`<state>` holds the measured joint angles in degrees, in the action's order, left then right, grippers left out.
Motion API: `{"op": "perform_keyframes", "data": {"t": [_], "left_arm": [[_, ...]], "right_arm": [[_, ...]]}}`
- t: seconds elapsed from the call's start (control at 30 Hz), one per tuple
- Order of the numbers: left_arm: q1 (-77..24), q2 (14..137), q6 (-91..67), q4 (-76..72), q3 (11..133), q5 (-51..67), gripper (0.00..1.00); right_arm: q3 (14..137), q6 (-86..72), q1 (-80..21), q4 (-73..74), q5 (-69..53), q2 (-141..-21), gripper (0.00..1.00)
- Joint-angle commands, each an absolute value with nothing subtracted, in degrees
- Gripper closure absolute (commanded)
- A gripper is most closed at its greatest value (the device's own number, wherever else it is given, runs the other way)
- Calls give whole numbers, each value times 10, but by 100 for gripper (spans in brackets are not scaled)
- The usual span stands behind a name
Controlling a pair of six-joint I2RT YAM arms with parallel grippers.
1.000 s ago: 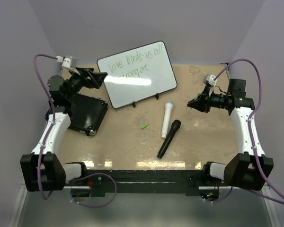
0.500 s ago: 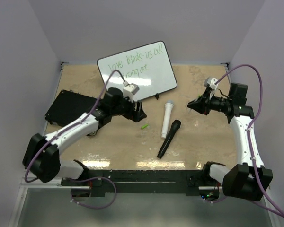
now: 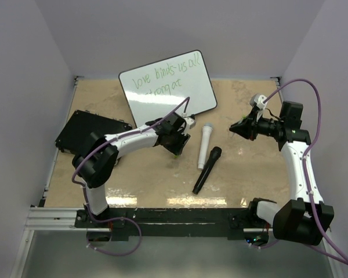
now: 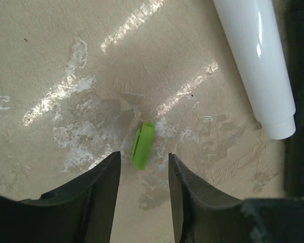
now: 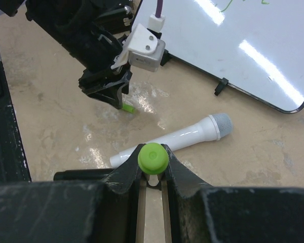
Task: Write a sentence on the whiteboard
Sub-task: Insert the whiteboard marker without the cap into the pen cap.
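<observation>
The whiteboard [image 3: 168, 95] stands propped at the back, its black frame leaning to the left. The sentence [image 3: 162, 76] runs across its top in two lines of thin green handwriting. My left gripper [image 3: 175, 147] hangs low over a small green cap [image 4: 142, 145] that lies on the table. Its jaws are open on either side of the cap's near end, with a gap on both sides [image 4: 144, 156]. My right gripper [image 5: 152, 148] is shut on a green marker [image 5: 152, 158], seen end-on, and is held above the table at the right [image 3: 236, 126].
A white microphone [image 3: 206, 145] lies just right of the cap, with a black microphone [image 3: 207, 169] beside it toward the front. A black textured pad [image 3: 87, 133] lies at the left. Purple walls close in the back and sides.
My left arm has swung from beside the pad to the middle of the table and come down over the green cap, its jaws narrowing. The right arm has barely moved.
</observation>
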<state>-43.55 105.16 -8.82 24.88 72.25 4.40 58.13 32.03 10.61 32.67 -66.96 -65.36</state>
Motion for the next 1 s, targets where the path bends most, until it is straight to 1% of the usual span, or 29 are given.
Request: {"op": "perform_keyframes", "data": {"t": [0.0, 0.33, 0.53, 0.63, 0.67, 0.73, 0.77, 0.8, 0.83, 0.93, 0.97], "left_arm": [[-446, 1076, -64, 291, 762, 18, 57], [-453, 1107, -60, 308, 778, 2, 62], [-454, 1128, -54, 312, 788, 3, 67], [-454, 1142, -50, 320, 796, 2, 75], [-454, 1150, -48, 323, 798, 2, 79], [-454, 1152, -47, 332, 798, 2, 81], [-457, 1151, -47, 331, 795, 2, 91], [-457, 1147, -49, 327, 783, 3, 98], [-457, 1141, -53, 320, 774, 4, 100], [-457, 1095, -63, 273, 721, 13, 100], [-457, 1060, -66, 255, 704, 18, 100]], "right_arm": [[581, 317, 105, 316, -669, -654, 100], [582, 321, 105, 321, -671, -653, 100], [580, 322, 105, 321, -671, -654, 100], [581, 322, 105, 321, -671, -655, 100], [580, 323, 105, 323, -671, -656, 100], [580, 323, 105, 322, -670, -656, 100], [580, 323, 105, 322, -670, -657, 100], [580, 323, 105, 322, -670, -657, 100], [580, 323, 105, 322, -670, -657, 100], [580, 323, 105, 321, -670, -658, 100], [579, 323, 105, 321, -671, -659, 100]]}}
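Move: The green pen cap lies on the table almost straight under the left hand's half-open fingers, about 4 cm down. Roughly at the cap's height, the white microphone is some 11 cm to the hand's right and 3 cm ahead, and the black microphone some 12 cm right and 7 cm back. From the right hand, which holds the marker, the cap lies about 20 cm left, 1 cm ahead and 23 cm below. Downward, slowing as it nears the table, the left hand sinks about 3.5 cm onto the green cap, drifting barely back and then forward again, while the wrist tips some 10 degrees so that the fingers point more steeply down. The half-open fingers close and pinch the cap by its two sides, the gripper's effort rising clearly as they stop on it. ##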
